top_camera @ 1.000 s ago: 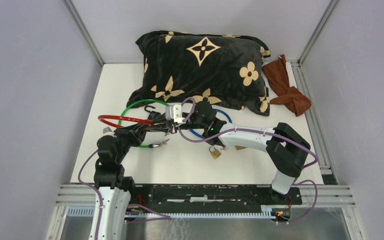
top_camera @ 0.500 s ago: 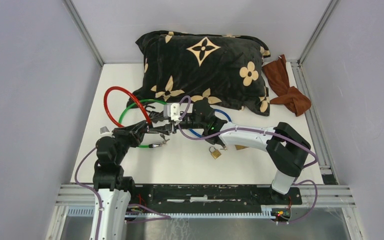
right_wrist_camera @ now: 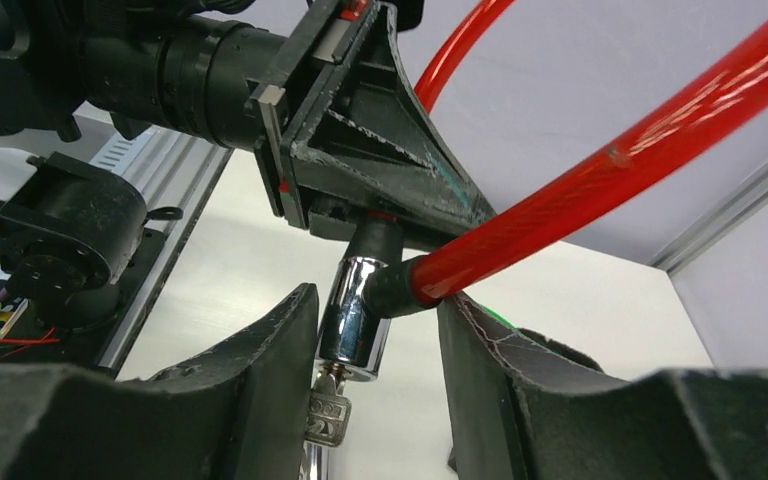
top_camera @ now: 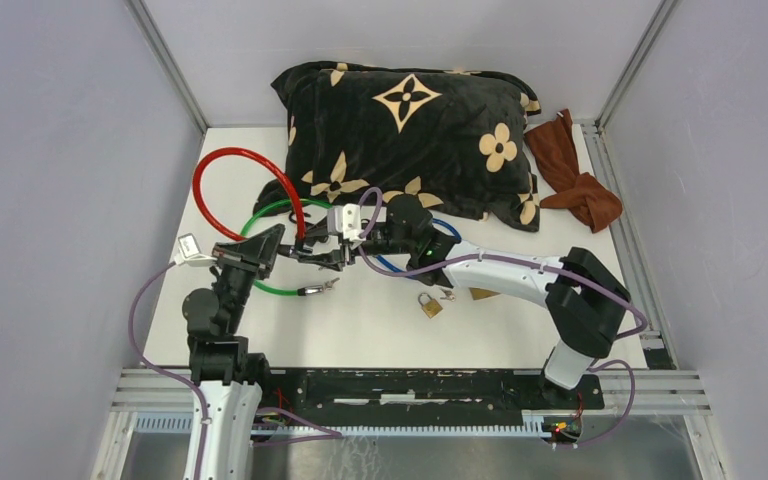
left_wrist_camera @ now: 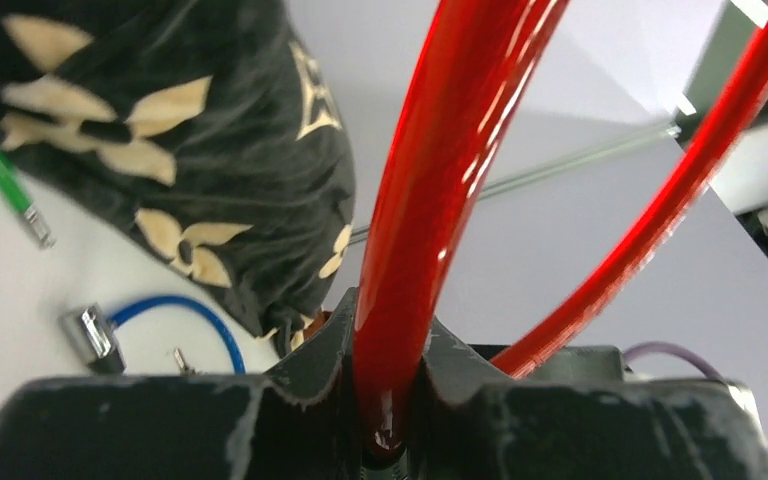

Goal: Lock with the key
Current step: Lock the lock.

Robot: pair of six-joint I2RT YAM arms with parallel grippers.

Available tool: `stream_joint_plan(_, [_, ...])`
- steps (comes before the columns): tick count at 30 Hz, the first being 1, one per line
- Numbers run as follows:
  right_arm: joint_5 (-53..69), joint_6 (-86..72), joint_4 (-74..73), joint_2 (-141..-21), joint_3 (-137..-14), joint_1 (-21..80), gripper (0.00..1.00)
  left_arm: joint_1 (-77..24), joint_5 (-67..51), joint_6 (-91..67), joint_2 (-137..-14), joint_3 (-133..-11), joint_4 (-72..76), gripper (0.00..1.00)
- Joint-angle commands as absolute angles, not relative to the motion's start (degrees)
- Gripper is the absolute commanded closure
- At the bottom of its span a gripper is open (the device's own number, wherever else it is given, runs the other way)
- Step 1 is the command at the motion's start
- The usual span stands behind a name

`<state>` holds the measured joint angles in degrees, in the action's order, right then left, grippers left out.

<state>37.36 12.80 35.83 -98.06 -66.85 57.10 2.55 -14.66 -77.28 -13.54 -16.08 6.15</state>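
Observation:
My left gripper (top_camera: 272,243) is shut on the red cable lock (top_camera: 228,178), whose loop stands up toward the back left. In the left wrist view the red cable (left_wrist_camera: 400,300) sits pinched between the fingers (left_wrist_camera: 312,368). The chrome lock cylinder (right_wrist_camera: 356,308) hangs just below that gripper, with the key (right_wrist_camera: 327,416) stuck in its underside. My right gripper (right_wrist_camera: 375,350) stands open around cylinder and key; the key leans against the left finger (right_wrist_camera: 260,372), and a gap shows before the right one. From above, the right gripper (top_camera: 322,254) meets the left one.
A black flowered pillow (top_camera: 410,120) fills the back, with a brown cloth (top_camera: 572,172) to its right. A green cable lock (top_camera: 265,218) and a blue one (top_camera: 450,234) lie beneath the grippers. A small brass padlock (top_camera: 430,304) rests in front of the right arm.
The red loop has swung up from lying flat to standing toward the back left as the left wrist turned. The right gripper's jaws have parted from the key.

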Motion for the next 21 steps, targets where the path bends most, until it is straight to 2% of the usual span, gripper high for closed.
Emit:
stream_joint_plan(1, [42.53,13.17,33.66,-95.02,-68.93,58.45,0.48,2.99,-15.50,-68.07,-12.10,-16.98,27.93,0.98])
stream_joint_plan(4, [42.88,13.59,33.24,-93.68,-69.32,58.44,0.44,2.97,-15.02,-69.93,-12.00,-17.31,28.14,0.98])
stream_joint_plan(10, [43.28,14.63,26.97,-92.13,-71.61,58.45,0.26,2.91,-16.51,-66.45,-11.22,-17.92,32.04,0.98])
stream_joint_plan(21, [46.37,14.41,19.28,-90.52,-74.61,58.45,0.22,2.95,-18.87,-55.21,-9.60,-18.28,41.59,0.98])
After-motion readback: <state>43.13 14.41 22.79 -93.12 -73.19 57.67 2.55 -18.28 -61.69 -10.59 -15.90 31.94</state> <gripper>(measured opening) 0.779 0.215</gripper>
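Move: The key sticks out of the red lock's head, which the left gripper already holds. The key is about 7 cm to the left hand's right, 1 cm back and slightly below. It lies between the right hand's half-open fingers, about 1 cm back, 1 cm to the left and 2 cm low. From the right hand, the green lock is some 4 cm back, 2 cm left, and the black padlock about 8 cm ahead, 4 cm left, both roughly 25 cm below. Raise the left gripper about 10 cm, drawing it back some 4 cm, tipping its fingers up about 30 degrees and rolling its left side up while you keep hold of the red lock. Let the right hand follow, half as far up and a little back, opening its fingers wider around the key without closing on it. ##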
